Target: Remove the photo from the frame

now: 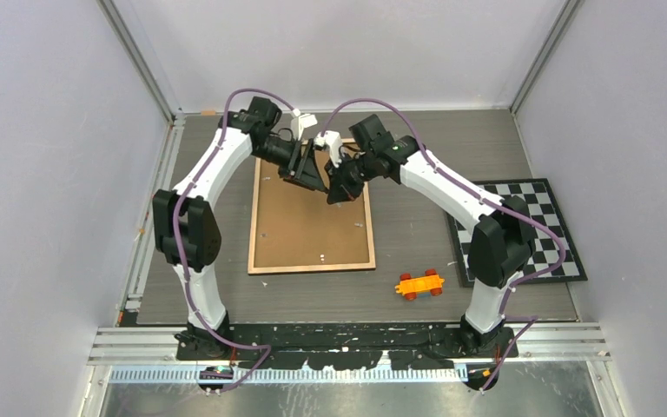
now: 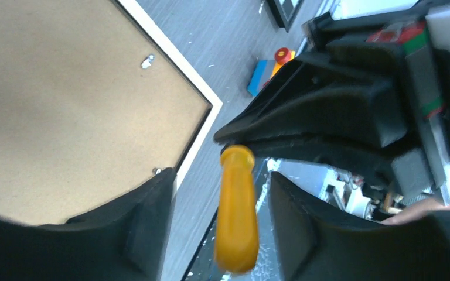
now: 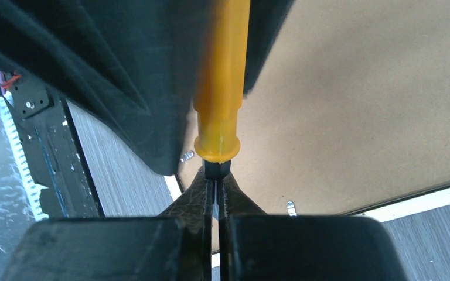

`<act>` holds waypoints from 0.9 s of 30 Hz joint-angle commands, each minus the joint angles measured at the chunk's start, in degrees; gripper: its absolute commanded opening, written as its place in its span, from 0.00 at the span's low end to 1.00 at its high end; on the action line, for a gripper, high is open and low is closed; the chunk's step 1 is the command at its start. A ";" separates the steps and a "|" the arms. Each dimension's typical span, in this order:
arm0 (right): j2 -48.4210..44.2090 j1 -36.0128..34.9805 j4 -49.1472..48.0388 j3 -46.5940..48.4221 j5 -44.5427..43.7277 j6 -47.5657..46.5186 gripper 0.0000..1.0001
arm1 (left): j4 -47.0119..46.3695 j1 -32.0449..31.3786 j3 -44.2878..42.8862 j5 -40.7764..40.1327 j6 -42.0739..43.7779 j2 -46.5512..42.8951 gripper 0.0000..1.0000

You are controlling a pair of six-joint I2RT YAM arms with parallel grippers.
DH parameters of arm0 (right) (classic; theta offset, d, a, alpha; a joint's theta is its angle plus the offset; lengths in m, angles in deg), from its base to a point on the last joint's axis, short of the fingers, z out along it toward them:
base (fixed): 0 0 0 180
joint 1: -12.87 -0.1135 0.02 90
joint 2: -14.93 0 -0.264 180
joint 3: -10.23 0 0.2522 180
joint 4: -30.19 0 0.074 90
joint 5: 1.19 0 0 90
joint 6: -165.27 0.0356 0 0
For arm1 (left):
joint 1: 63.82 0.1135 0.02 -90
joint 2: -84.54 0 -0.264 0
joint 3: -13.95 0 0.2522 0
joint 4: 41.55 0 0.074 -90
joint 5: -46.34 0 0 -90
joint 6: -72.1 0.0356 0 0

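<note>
The frame point(image 1: 313, 228) lies face down on the table, showing its brown back board point(image 2: 64, 88) and light wooden rim. The photo is hidden under that board. Both grippers meet above the frame's far end. A tool with an orange handle point(image 2: 236, 216) runs between them. My right gripper point(image 3: 217, 175) is shut on the tool's thin black shaft just below the handle point(image 3: 222, 76). My left gripper point(image 2: 221, 193) is open, its fingers standing on either side of the handle with a gap on both sides. Small metal tabs point(image 3: 291, 207) sit at the board's edge.
An orange toy car point(image 1: 419, 284) stands on the table to the right of the frame's near corner. A black-and-white checkerboard mat point(image 1: 521, 230) lies at the right, under the right arm. Grey walls enclose the table on three sides.
</note>
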 commanded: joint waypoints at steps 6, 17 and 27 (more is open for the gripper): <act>-0.09 10.45 -4.92 -1.58 2.81 15.78 0.01 | -25.66 7.76 9.03 -8.69 -16.83 -10.65 0.99; 3.98 25.52 1.32 -12.61 -12.11 23.07 0.01 | -24.39 9.62 14.72 -24.32 -5.77 -11.89 1.00; 8.09 27.26 2.05 -13.66 -25.59 25.50 0.05 | -19.68 5.85 23.33 -25.27 15.04 -14.18 1.00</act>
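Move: The right hand holds the screwdriver; the bare table it carries it to lies about 23 cm to its right, 6 cm ahead and 17 cm below. From that hand, the orange car sits some 21 cm right and 17 cm back, the chessboard's middle about 47 cm right and 2 cm back. The frame's middle is roughly 5 cm ahead, 3 cm left and 20 cm below the left hand, its near-left clip some 15 cm left and 3 cm back. Rightward and down, with a short forward start, the right hand sweeps the screwdriver some 23 cm away from the left hand, off the frame to the strip before the chessboard, turning clockwise about 55 degrees and tipping steeper while keeping its grip. The left fingers, already parting, open wide and clear the handle; that hand swings forward and left about 10 cm, then sinks 8 cm towards the frame's left part, easing back slightly. ##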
